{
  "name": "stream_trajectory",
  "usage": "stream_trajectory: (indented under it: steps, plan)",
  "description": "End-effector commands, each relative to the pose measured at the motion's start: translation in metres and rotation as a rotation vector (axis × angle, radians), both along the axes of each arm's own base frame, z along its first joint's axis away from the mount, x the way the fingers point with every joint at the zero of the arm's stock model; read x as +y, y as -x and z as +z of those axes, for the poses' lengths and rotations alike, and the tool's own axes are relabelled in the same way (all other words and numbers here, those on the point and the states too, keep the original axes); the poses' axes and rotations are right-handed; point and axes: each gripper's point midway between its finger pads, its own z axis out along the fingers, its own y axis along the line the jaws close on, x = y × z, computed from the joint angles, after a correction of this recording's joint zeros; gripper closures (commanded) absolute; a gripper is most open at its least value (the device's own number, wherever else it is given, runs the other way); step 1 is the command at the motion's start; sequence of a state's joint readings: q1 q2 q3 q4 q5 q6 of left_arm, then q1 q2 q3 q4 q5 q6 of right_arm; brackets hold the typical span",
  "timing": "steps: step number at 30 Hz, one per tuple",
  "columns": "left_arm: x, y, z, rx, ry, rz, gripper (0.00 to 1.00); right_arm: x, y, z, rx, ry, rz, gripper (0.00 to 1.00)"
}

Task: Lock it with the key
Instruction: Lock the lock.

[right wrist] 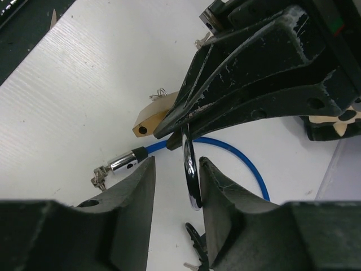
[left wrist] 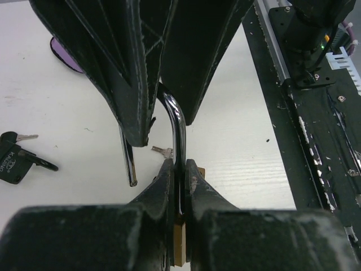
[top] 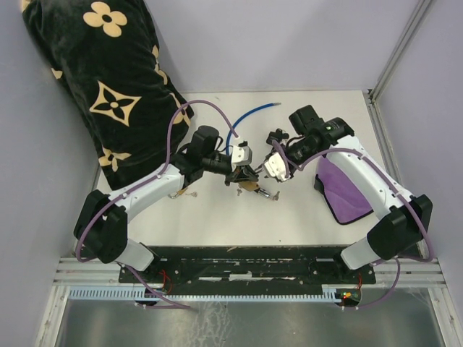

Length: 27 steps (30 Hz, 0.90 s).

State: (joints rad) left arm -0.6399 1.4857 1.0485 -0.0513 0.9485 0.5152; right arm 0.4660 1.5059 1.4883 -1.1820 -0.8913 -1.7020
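Note:
My left gripper (left wrist: 179, 169) is shut on a brass padlock (left wrist: 179, 243), pinching it where the chrome shackle (left wrist: 177, 124) enters the body. The shackle stands swung open, its free leg hanging loose. My right gripper (right wrist: 176, 169) is open around the shackle (right wrist: 189, 169), which lies against its right finger with a gap on the left. The padlock's brass body (right wrist: 151, 119) shows behind it. A black-headed key (left wrist: 14, 161) lies on the table beside the lock, also visible below my right gripper as the key (right wrist: 197, 251). From above, both grippers (top: 242, 172) (top: 275, 168) meet at mid-table.
A blue cable (right wrist: 237, 149) with a chrome end (right wrist: 124, 162) curves across the table behind the lock. A small silver key (left wrist: 162, 151) lies by the padlock. A purple cloth (top: 340, 188) sits at the right; a black patterned cushion (top: 108, 79) fills the back left.

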Motion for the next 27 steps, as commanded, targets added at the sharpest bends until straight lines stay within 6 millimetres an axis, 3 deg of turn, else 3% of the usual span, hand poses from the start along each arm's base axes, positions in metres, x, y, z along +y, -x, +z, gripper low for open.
stream_trajectory:
  steps: [1, 7, 10, 11, 12, 16, 19, 25, 27]
  plan:
    - [-0.013, 0.002, 0.046, -0.068, 0.107, -0.058, 0.97, 0.006, -0.01, 0.005, -0.045, 0.024, -0.013, 0.6]
    - [-0.014, 0.002, 0.046, -0.061, 0.111, -0.062, 0.97, 0.009, -0.01, 0.001, -0.046, 0.044, -0.01, 0.76]
    - [-0.014, 0.001, 0.046, -0.056, 0.111, -0.051, 0.97, 0.008, -0.009, 0.003, -0.048, 0.052, -0.014, 0.96]
    - [-0.014, 0.0, 0.047, -0.051, 0.111, -0.04, 0.96, 0.007, -0.008, 0.004, -0.045, 0.055, -0.022, 0.98]
    - [-0.013, -0.002, 0.048, -0.045, 0.113, -0.015, 0.92, 0.005, -0.008, 0.004, -0.039, 0.06, -0.032, 0.98]
    - [-0.009, -0.006, 0.063, 0.012, 0.164, 0.099, 0.5, -0.002, -0.003, 0.006, -0.003, 0.084, -0.088, 0.98]
    - [0.001, -0.001, 0.087, 0.014, 0.27, 0.179, 0.21, -0.007, 0.002, 0.008, 0.061, 0.088, -0.168, 0.98]
    - [0.044, 0.005, 0.119, 0.053, 0.469, 0.427, 0.0, -0.014, 0.019, 0.022, 0.182, 0.03, -0.337, 0.98]
    - [0.059, 0.004, 0.12, 0.142, 0.528, 0.526, 0.01, -0.014, 0.024, 0.027, 0.244, 0.012, -0.39, 0.98]
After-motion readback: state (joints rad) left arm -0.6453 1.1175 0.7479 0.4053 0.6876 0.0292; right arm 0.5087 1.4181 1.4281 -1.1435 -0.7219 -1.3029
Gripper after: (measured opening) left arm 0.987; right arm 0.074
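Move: The right hand's half-open fingers already straddle the open padlock's shackle, which lies about 1 cm ahead, 1 cm left and 1 cm below. The brass body hangs some 3 cm back, 3 cm left and 5 cm below that hand; the black padlock is roughly 12 cm ahead, 5 cm right and 12 cm below, and the cable lock's end about 4 cm back, 2 cm left and 12 cm below. The left hand still pinches this shackle, whose middle lies about 1 cm to its right. The right fingers shut on the shackle while that hand eases in about 1 cm, down and to the left; only then do the left fingers let go, opening wide. The left hand pulls away up about 8 cm and to the left, its fingertips tilting up, while the right hand keeps its pinch and carries the padlock a few centimetres right and back, turning some 15 degrees clockwise. ##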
